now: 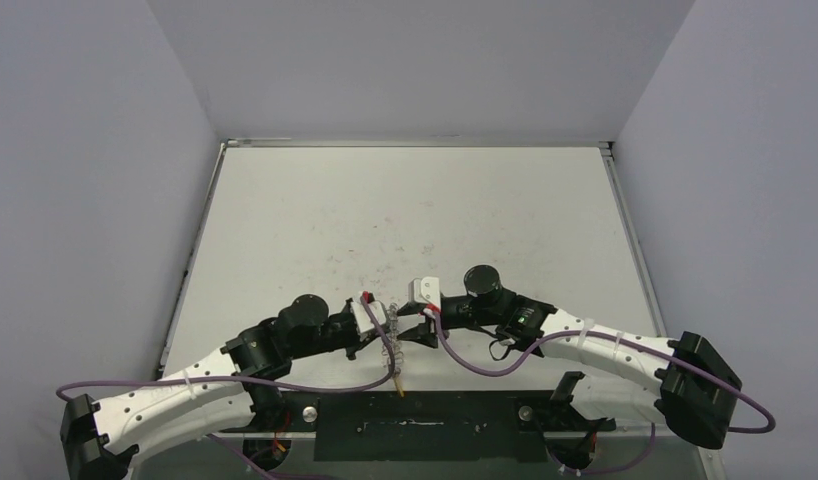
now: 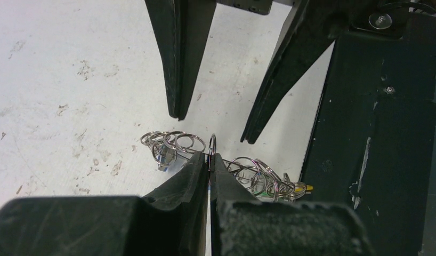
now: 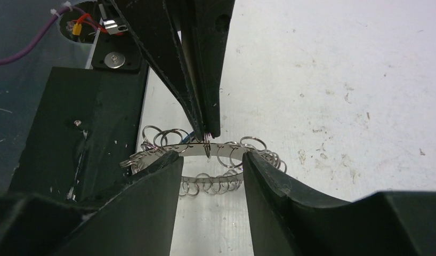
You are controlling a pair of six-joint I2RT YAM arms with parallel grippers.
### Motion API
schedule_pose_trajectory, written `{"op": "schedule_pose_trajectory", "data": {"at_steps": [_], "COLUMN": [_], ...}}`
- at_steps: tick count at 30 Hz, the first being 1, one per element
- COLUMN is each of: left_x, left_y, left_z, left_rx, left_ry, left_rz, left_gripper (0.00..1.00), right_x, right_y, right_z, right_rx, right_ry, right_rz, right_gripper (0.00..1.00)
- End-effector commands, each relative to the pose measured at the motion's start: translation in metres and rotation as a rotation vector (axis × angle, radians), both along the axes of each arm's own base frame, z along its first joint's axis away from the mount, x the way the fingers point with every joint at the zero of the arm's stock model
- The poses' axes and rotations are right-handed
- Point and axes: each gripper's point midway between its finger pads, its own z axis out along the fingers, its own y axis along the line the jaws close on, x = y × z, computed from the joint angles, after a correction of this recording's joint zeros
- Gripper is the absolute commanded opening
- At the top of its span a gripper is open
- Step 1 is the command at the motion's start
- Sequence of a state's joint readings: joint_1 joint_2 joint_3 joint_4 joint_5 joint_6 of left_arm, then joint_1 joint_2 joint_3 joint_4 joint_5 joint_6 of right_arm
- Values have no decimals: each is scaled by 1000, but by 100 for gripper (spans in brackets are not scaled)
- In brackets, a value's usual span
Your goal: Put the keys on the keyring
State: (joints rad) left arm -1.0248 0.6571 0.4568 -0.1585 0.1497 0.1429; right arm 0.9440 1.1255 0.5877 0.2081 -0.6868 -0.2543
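The keyring [image 3: 190,148], a silver band edged with many small wire loops, hangs well above the table near its front edge. My left gripper [image 2: 211,156] is shut on the band's upper edge. In the right wrist view it comes down from above [image 3: 207,140]. My right gripper [image 3: 210,158] is open, its fingertips either side of the band's near arc and nothing pinched between them. Keys hang from the loops: a silver key [image 2: 163,156] on the left, a green tag [image 2: 265,195] and a yellow tag [image 2: 309,187] on the right. The yellow tag [image 1: 397,381] also shows from above.
The black base plate [image 2: 376,133] of the arms lies right beside the keyring, along the table's near edge [image 1: 435,420]. The white table [image 1: 405,220] stretches away behind the grippers, walled on three sides. Purple cables [image 1: 465,360] loop off both wrists.
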Motion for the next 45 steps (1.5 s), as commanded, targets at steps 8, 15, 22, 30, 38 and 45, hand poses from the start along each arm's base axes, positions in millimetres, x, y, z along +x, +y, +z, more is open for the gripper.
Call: {"op": "schedule_pose_trajectory", "data": {"at_steps": [8,15,22,30,38,45], "left_x": [5,3,-3,-11,-15,-13], "left_y": [-9,-8,-2,12,15,11], "left_z": [33,34,40,34,32,28], "left_rx": [-42,-60,-104,-208,-338,-382], "left_ry": [-57,-55,-83,-117,-164,-185], "left_rz": [-17,-17,-27,-10,-13,-14], "left_gripper": [0,0,11,30,41,36], "right_x": [-1,0,-2,-5,-8,-9], "right_y": [24,26,26,23,24,28], "right_z": [18,15,16,22,29,31], "right_rx": [67,52,80,145,214,230], "right_ry": [-33,-33,-38,-50,-40,-26], "right_rz": [36,46,46,40,42,54], "right_gripper": [32,0,0,0,0,0]}}
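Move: My left fingers are shut on the key's small metal ring. My right hand is open, and that ring lies level with it in reach, about 1 cm to its left and 1 cm below. The keyring hangs under my hands, its middle some 3 cm back from the small ring and 5 cm lower. The yellow key at its near end is about 9 cm back and roughly 5 cm below the small ring. I bring my open right hand about 1.5 cm left and as much down onto the small ring and pinch it while my left still holds it. Once the right has it, my left fingers open and let go. My left hand arcs up nearly 3 cm and back down while drawing about 2 cm left and a little back, its fingertips tipping up some 15 degrees; the right keeps its pinch. ##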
